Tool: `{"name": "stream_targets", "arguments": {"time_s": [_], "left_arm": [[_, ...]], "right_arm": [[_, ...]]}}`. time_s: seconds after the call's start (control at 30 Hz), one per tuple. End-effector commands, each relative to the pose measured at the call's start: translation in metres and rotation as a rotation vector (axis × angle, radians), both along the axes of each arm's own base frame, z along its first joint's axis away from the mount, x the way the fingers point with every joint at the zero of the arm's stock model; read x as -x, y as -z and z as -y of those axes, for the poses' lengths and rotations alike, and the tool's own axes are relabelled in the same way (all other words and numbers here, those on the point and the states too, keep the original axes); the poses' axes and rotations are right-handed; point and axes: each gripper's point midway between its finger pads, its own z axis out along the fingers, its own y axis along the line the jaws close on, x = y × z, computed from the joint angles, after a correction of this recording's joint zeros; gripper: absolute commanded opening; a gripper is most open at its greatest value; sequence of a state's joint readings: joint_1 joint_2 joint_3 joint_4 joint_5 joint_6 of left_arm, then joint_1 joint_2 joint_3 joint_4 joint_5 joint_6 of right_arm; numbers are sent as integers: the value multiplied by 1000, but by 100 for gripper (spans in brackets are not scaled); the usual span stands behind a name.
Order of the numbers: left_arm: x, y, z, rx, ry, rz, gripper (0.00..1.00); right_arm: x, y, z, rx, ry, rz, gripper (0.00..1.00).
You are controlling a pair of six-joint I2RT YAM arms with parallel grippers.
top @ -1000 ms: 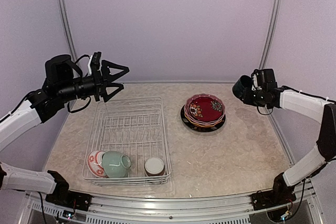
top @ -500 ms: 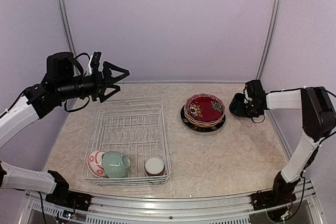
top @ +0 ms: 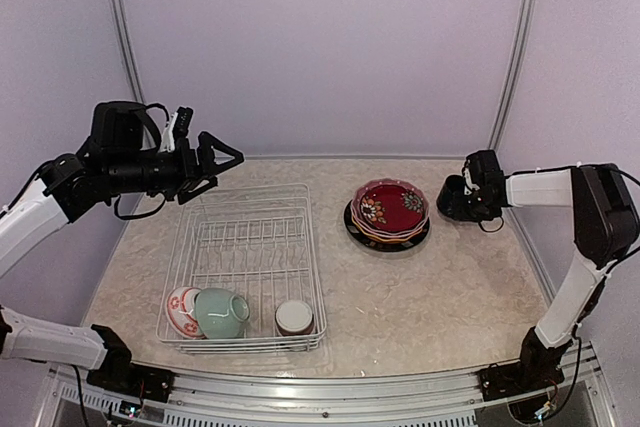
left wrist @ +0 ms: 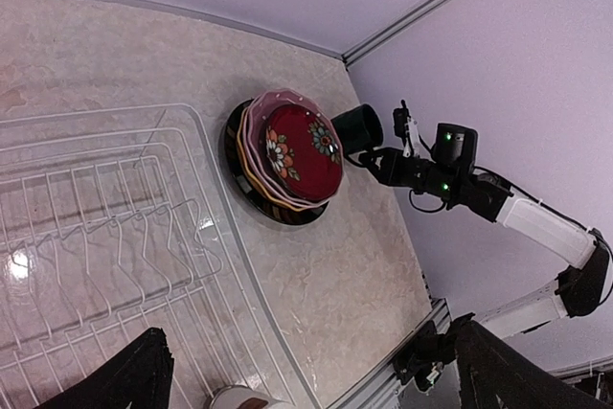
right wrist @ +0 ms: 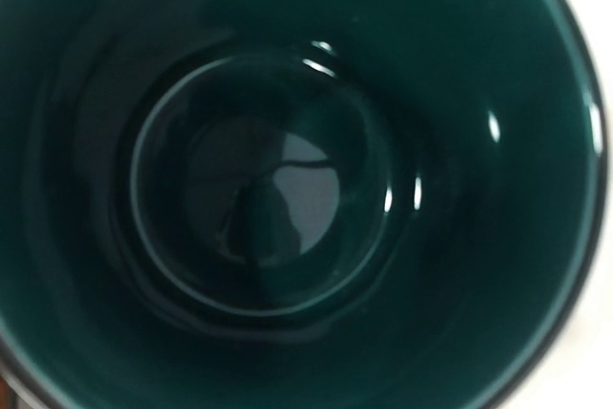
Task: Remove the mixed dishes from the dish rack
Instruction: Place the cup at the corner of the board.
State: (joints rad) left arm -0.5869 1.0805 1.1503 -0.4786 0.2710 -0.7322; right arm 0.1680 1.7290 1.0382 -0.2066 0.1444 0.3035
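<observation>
The white wire dish rack (top: 250, 247) lies on the left half of the table. In its near end are a pale-green cup (top: 222, 312) on its side, a red-patterned white bowl (top: 181, 309) and a brown-white cup (top: 294, 317). My left gripper (top: 228, 169) hangs open and empty above the rack's far left corner. A dark red floral bowl (top: 389, 207) tops a stack of plates (top: 352, 227) right of the rack. My right gripper (top: 472, 192) is shut on a dark teal cup (top: 452, 200), low beside that stack. The cup's inside (right wrist: 287, 179) fills the right wrist view.
The table's raised back edge (top: 330, 158) meets the lilac wall. The right arm (left wrist: 536, 227) reaches in from the right side. A metal rail (top: 330, 392) runs along the near edge, with both arm bases on it.
The right arm has come down with the teal cup from mid-air to just right of the plate stack. The left gripper has dipped slightly and tilted downward, still open.
</observation>
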Motion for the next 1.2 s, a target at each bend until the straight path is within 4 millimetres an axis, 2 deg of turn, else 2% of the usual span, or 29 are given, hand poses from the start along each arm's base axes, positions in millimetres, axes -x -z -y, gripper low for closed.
{"name": "stream_targets", "arguments": {"time_s": [0.0, 0.33, 0.47, 0.83, 1.03, 1.17], "left_arm": [[6, 2, -4, -48, 1, 5, 99], [7, 6, 1, -109, 29, -4, 99], [12, 14, 3, -170, 72, -26, 99], [46, 47, 24, -274, 233, -75, 99], [55, 60, 31, -305, 270, -98, 99], [63, 70, 39, -354, 306, -107, 99]], "right_arm": [[-21, -19, 2, 26, -3, 66, 0], [-31, -22, 3, 109, -40, 28, 0], [-32, -21, 6, 142, -48, 14, 5], [-34, -14, 2, 149, -98, -1, 26], [-31, -16, 3, 151, -93, -1, 48], [-25, -23, 13, 175, -67, 0, 55]]}}
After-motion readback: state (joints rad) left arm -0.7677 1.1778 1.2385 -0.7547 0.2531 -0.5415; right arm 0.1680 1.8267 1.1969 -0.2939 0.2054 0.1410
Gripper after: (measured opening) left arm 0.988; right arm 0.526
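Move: The dark cup, still gripped, has its middle about 3 cm ahead and 3 cm left of the right hand, roughly at finger height. The plate stack's middle is some 22 cm to that hand's left and 2 cm back. From the left hand, the white cup in the rack is roughly 14 cm back, 13 cm right and 26 cm below; at the same depth and height, the pale green cup is 4 cm left. The dark cup, held low over the far right of the table, is eased about 2 cm forward by the right hand with a slight roll of some 10 degrees; the fingers then open about halfway to release it. Meanwhile the empty, open left hand first dips and hovers, then comes back and down about 5 cm each and some 3 cm right towards the white cup, swinging clockwise. ##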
